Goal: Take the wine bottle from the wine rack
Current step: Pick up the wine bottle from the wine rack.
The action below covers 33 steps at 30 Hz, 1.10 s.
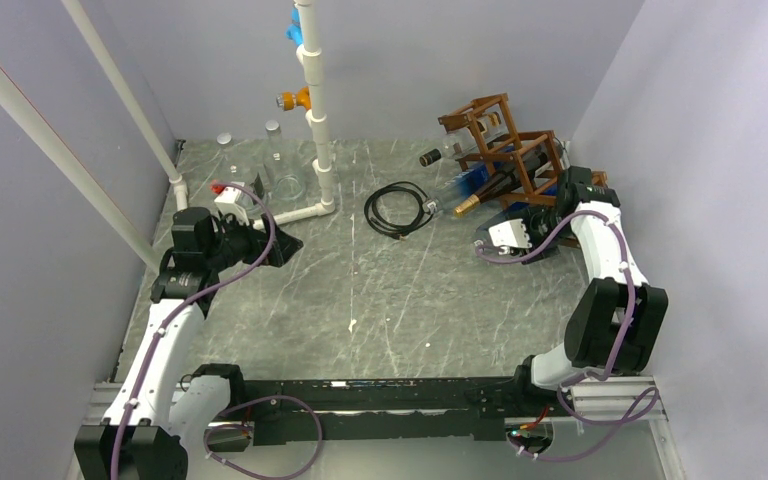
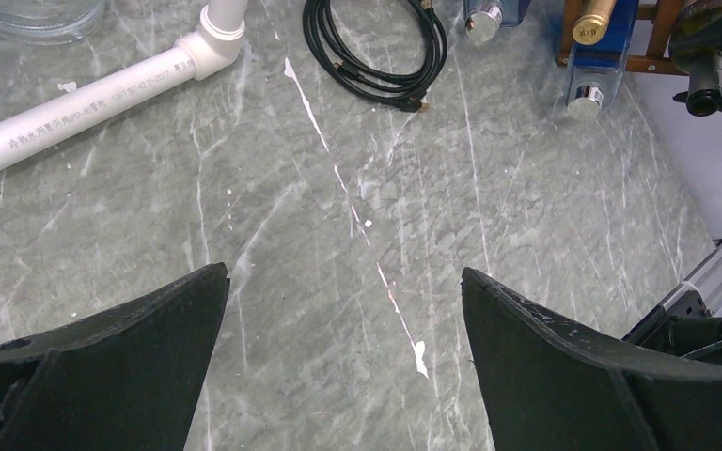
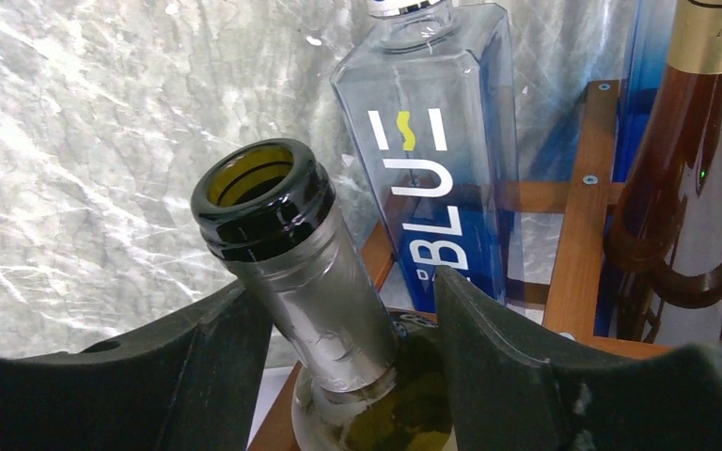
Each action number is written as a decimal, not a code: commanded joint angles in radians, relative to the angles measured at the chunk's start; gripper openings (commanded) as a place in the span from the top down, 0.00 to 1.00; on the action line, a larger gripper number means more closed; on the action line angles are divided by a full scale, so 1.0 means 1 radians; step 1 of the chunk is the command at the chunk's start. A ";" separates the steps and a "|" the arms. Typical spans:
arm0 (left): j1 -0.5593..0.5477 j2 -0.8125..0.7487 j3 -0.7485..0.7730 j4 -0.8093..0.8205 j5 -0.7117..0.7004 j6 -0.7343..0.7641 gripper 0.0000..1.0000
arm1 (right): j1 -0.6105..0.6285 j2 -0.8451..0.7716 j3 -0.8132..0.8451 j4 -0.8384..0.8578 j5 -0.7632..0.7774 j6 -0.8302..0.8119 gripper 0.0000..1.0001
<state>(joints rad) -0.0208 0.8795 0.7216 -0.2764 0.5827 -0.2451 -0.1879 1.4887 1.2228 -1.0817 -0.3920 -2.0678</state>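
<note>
The wine rack (image 1: 520, 160) is a reddish-brown wooden frame at the back right, with several bottles lying in it. In the right wrist view the wine bottle (image 3: 310, 272), green glass with a silvery neck sleeve and a dark open mouth, sticks out of a rack slat (image 3: 578, 216). My right gripper (image 3: 340, 282) straddles this neck. The left finger (image 3: 216, 357) touches the neck, while a gap remains at the right finger (image 3: 498, 348). Far to the left, my left gripper (image 2: 345, 274) hangs wide open over bare table, holding nothing.
A clear blue square bottle (image 3: 432, 141) and a brown bottle with gold foil (image 3: 686, 169) lie in the rack beside the neck. A coiled black cable (image 1: 398, 208) lies mid-table. White pipe work (image 1: 315, 100) and glass jars (image 1: 285, 180) stand at the back left.
</note>
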 commanded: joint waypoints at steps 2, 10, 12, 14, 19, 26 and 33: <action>0.006 0.006 0.006 0.007 0.023 0.019 0.01 | -0.007 0.009 -0.017 0.024 0.009 -0.139 0.42; 0.008 0.009 0.006 0.006 0.023 0.019 0.01 | -0.007 0.014 -0.018 0.015 -0.006 -0.154 0.64; 0.009 0.010 0.006 0.006 0.024 0.019 0.01 | -0.006 0.011 -0.021 0.003 -0.008 -0.167 0.69; 0.009 0.012 0.006 0.007 0.025 0.018 0.01 | -0.005 0.005 -0.026 -0.006 -0.014 -0.173 0.75; 0.010 0.013 0.006 0.008 0.027 0.018 0.01 | -0.002 -0.015 -0.028 -0.051 -0.038 -0.206 1.00; 0.012 0.013 0.006 0.009 0.031 0.017 0.00 | 0.030 -0.044 -0.016 -0.130 -0.078 -0.209 1.00; 0.013 0.011 0.006 0.011 0.034 0.015 0.00 | 0.052 -0.081 -0.036 -0.165 -0.082 -0.194 1.00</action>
<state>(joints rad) -0.0143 0.8940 0.7216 -0.2829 0.5884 -0.2455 -0.1318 1.4555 1.2110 -1.1019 -0.4393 -2.0682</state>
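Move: The wine bottle's neck is already between the right hand's fingers, its middle about 1 cm ahead and some 1 cm below; the bottle's body is roughly 6 cm ahead, 6 cm to the right and 5 cm down in the rack. The blue-label bottle lies about 4 cm ahead, 4 cm left and 8 cm lower, the amber bottle some 12 cm ahead, 6 cm left and 4 cm down. From the left hand the neck is about 45 cm to the right, 2 cm ahead and 9 cm lower. The right hand eases about 1.5 cm forward along the wine bottle's neck while its half-closed fingers shut the rest of the way, one on each side of the foil-wrapped neck, the grip effort rising well above what it was before they closed. It pauses there with the neck pinched, then draws some 3 cm to the robot's left and 2 cm back, towards the open table and away from the rack, with scarcely any lift and only a few degrees of wrist turn. ##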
